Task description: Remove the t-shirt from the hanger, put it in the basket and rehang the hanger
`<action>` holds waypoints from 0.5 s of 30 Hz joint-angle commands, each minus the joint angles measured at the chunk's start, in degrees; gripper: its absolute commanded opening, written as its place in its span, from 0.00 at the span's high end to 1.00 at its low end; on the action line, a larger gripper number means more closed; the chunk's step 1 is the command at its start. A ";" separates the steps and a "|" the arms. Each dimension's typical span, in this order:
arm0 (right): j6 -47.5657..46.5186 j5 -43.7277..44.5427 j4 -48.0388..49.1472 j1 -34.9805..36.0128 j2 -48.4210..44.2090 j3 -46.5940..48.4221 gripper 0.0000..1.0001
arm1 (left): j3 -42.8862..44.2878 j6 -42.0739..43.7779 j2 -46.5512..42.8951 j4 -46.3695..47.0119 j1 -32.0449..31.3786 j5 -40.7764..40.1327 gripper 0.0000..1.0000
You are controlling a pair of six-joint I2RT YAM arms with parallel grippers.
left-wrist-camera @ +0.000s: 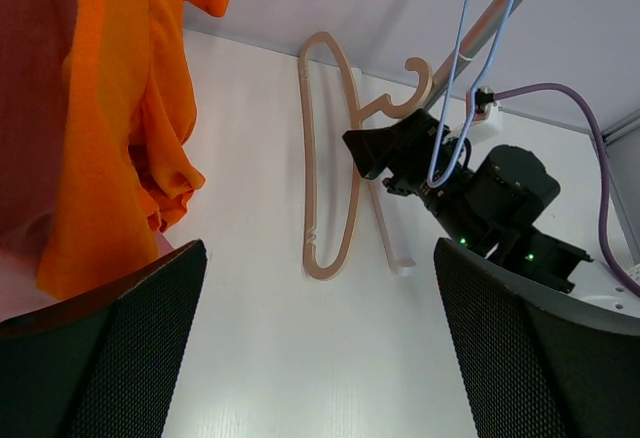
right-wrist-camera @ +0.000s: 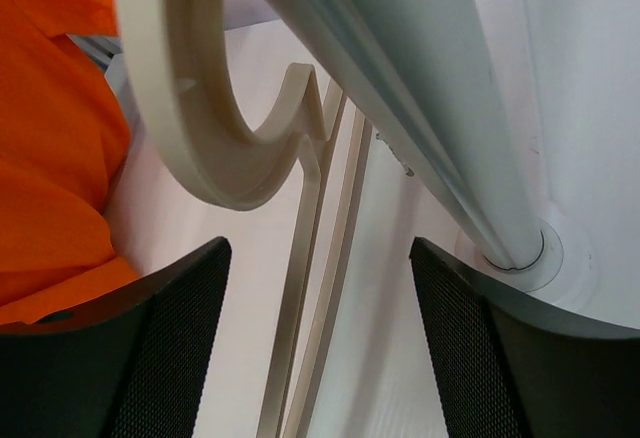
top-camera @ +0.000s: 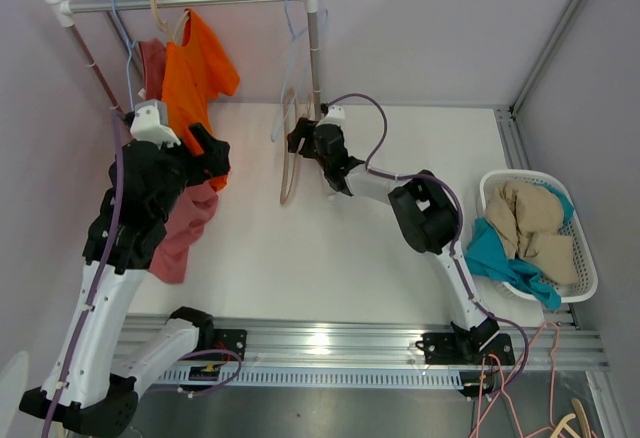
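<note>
An orange t-shirt (top-camera: 197, 70) hangs from a beige hanger hook (top-camera: 158, 6) on the rack rail; it also shows in the left wrist view (left-wrist-camera: 120, 108) and the right wrist view (right-wrist-camera: 50, 158). A dark red t-shirt (top-camera: 185, 230) hangs behind it and lower. My left gripper (top-camera: 212, 154) is open and empty beside the orange shirt's lower edge (left-wrist-camera: 320, 338). My right gripper (top-camera: 298, 138) is open (right-wrist-camera: 320, 338). A bare beige hanger (top-camera: 289, 163) leans at the rack post, and its bars (right-wrist-camera: 320, 288) run between the jaws, not gripped.
The rack's right post (top-camera: 314, 53) stands just behind the right gripper. A light blue wire hanger (top-camera: 291, 28) hangs empty on the rail (top-camera: 220, 0). A white basket (top-camera: 585, 248) with beige and teal clothes stands at the right edge.
</note>
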 commanded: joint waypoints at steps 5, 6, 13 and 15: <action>0.52 -0.40 -0.32 0.50 2.35 4.37 0.36 | -1.05 -0.59 -0.12 2.13 0.61 -0.48 0.01; 0.44 -0.49 -0.59 0.50 2.44 4.64 0.45 | -0.97 -0.50 -0.12 2.13 0.61 -0.48 0.01; -1.05 -1.28 -1.99 0.76 2.35 7.02 1.00 | -1.58 -0.32 -0.47 2.30 0.61 -0.66 0.01; -3.86 -0.67 -2.43 1.73 0.95 7.10 1.00 | -1.58 -0.24 -0.47 2.30 0.61 -0.57 0.01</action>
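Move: The bare beige hanger stands nearly edge-on between the right hand's open fingers, its middle roughly level fore and aft, 1 cm left and 4 cm lower. The rack post's foot is about 7 cm ahead, 6 cm right and 10 cm down; the orange shirt hangs some 20 cm left, 4 cm ahead and 10 cm higher. From the left hand, the beige hanger lies about 26 cm ahead, 13 cm right and 25 cm below. The bare beige hanger is pinched by its upright bar just below the hook: the right hand dips about 1 cm beside the rack post while its wide-open fingers shut almost completely on the bar, then rises about 1.5 cm again and eases some 1.5 cm left overall, away from the post, hardly turning. ##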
